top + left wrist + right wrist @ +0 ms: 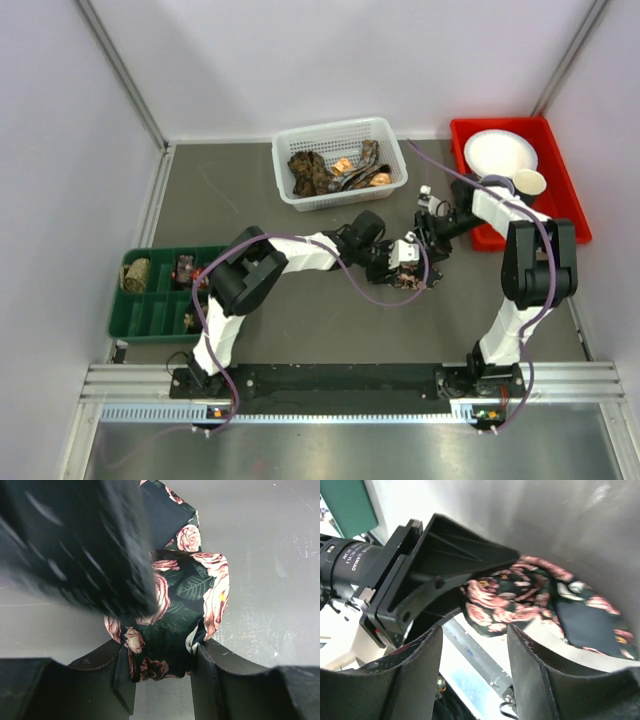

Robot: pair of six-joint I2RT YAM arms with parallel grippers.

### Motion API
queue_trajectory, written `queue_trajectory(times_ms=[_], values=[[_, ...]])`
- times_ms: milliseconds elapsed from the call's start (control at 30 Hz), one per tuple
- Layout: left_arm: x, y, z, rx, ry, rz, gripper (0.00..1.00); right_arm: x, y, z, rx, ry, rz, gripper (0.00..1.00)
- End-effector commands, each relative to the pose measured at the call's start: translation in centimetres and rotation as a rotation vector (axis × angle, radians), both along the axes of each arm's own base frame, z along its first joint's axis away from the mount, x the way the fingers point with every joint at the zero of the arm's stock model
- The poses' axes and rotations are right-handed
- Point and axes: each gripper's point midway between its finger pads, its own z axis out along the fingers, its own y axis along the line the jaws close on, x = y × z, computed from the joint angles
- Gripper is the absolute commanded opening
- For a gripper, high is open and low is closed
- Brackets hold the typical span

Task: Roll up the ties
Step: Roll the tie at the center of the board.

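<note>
A dark green tie with pink roses [187,592] is wound into a loose coil at mid-table [412,279]. My left gripper [162,672] is shut on the coil's near end, one finger on each side. The tie's loose tail [167,510] runs away from the coil, lying flat on the grey table. My right gripper [475,645] stands open right in front of the coil [515,600], with nothing between its fingers. In the right wrist view a black finger [455,555] of the left gripper lies against the coil. In the left wrist view the right gripper is a dark blur at upper left.
A white mesh basket [283,190] at the back holds several loose ties [330,170]. At the right stands a red tray [565,215] with a white plate [500,152] and a cup [529,182]. A green compartment tray [150,312] at the left holds coiled ties [135,275].
</note>
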Motion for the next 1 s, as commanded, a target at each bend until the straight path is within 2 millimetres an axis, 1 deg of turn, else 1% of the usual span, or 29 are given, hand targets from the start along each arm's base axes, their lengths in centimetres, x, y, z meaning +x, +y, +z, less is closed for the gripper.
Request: queue_trajectory(times_ms=[0,100,167,200,233,300,333,400,433,467,500,533,567,633,667,733,800,833,867,967], values=[[-4.5,9.5,-9.8,0.452,0.207,0.058,0.31,-0.8,1.8,-0.8,-0.004,0.001,0.063,0.52],[-4.5,9.2,-9.7,0.446,0.212,0.061,0.34,-1.1,1.1,-3.3,-0.121,0.017,0.089,0.46],[-4.5,9.0,-9.6,0.441,0.217,0.064,0.34,-1.2,0.3,-4.5,-0.179,0.027,0.092,0.37],[-4.5,8.9,-9.6,0.435,0.218,0.065,0.36,-0.9,0.1,-5.1,-0.196,0.024,0.088,0.3],[-4.6,8.7,-9.5,0.423,0.222,0.062,0.4,-0.7,-0.1,-5.4,-0.213,0.018,0.085,0.16],[-4.6,8.5,-9.2,0.405,0.229,0.063,0.47,-0.2,-0.9,-6.4,-0.275,0.001,0.081,0.01],[-4.6,8.0,-8.7,0.374,0.228,0.054,0.56,-0.2,-1.2,-6.8,-0.293,0.005,0.083,0.0],[-4.4,7.3,-7.9,0.316,0.233,0.048,0.62,0.3,-1.8,-7.5,-0.334,-0.014,0.085,0.0],[-4.3,6.6,-7.0,0.247,0.227,0.037,0.69,0.4,-2.0,-7.8,-0.348,-0.013,0.084,0.0],[-4.1,6.0,-6.4,0.204,0.221,0.028,0.73,0.5,-2.4,-8.1,-0.372,-0.018,0.085,0.0],[-4.2,5.9,-6.1,0.178,0.23,0.031,0.79,0.7,-2.6,-8.2,-0.381,-0.026,0.089,0.0],[-3.5,4.6,-4.8,0.098,0.203,0.016,0.83,0.7,-2.8,-8.5,-0.393,-0.028,0.092,0.0],[-3.5,4.2,-4.4,0.077,0.217,0.022,0.84,0.9,-3.1,-8.6,-0.412,-0.038,0.097,0.0],[-2.4,2.6,-3.0,-0.011,0.189,0.015,0.85,1.0,-3.5,-8.8,-0.433,-0.045,0.101,0.0],[-2.6,2.1,-2.5,-0.04,0.209,0.005,0.85,1.0,-3.8,-8.9,-0.449,-0.049,0.105,0.0],[-2.3,1.2,-1.8,-0.088,0.205,-0.007,0.86,1.1,-4.3,-9.1,-0.476,-0.055,0.107,0.0],[-1.9,-0.1,-0.6,-0.161,0.195,-0.018,0.86,1.2,-4.6,-9.2,-0.496,-0.063,0.111,0.0],[-1.8,-0.4,-0.7,-0.172,0.197,-0.021,0.86,1.3,-4.9,-9.2,-0.509,-0.067,0.112,0.0],[-1.4,-1.1,0.0,-0.209,0.181,-0.024,0.86,1.3,-4.9,-9.2,-0.512,-0.072,0.115,0.0],[-1.4,-1.9,-0.1,-0.251,0.175,-0.041,0.86,1.5,-5.2,-9.3,-0.532,-0.076,0.116,0.0]])
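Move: Just below the open right fingers, roughly 6 cm down, 3 cm to the left and 1 cm back, lies the rolled part of the tie, already squeezed between the left hand's fingers, about 1 cm to the right of that hand's point. From the right hand, the unrolled end lies flat about 8 cm below and 3 cm back; the white basket is some 22 cm to the left and 25 cm ahead, the purple cup 16 cm right and 20 cm ahead. Swinging slightly left and back, then sinking about 5 cm onto the tie roll, the right hand shuts on the way down and tips its fingers some 15 degrees steeper, drawing back right until the shut tips meet the roll's right side. The left hand stays about in place, opens wide to free its squeeze while still straddling the roll, and tilts slightly towards level. ##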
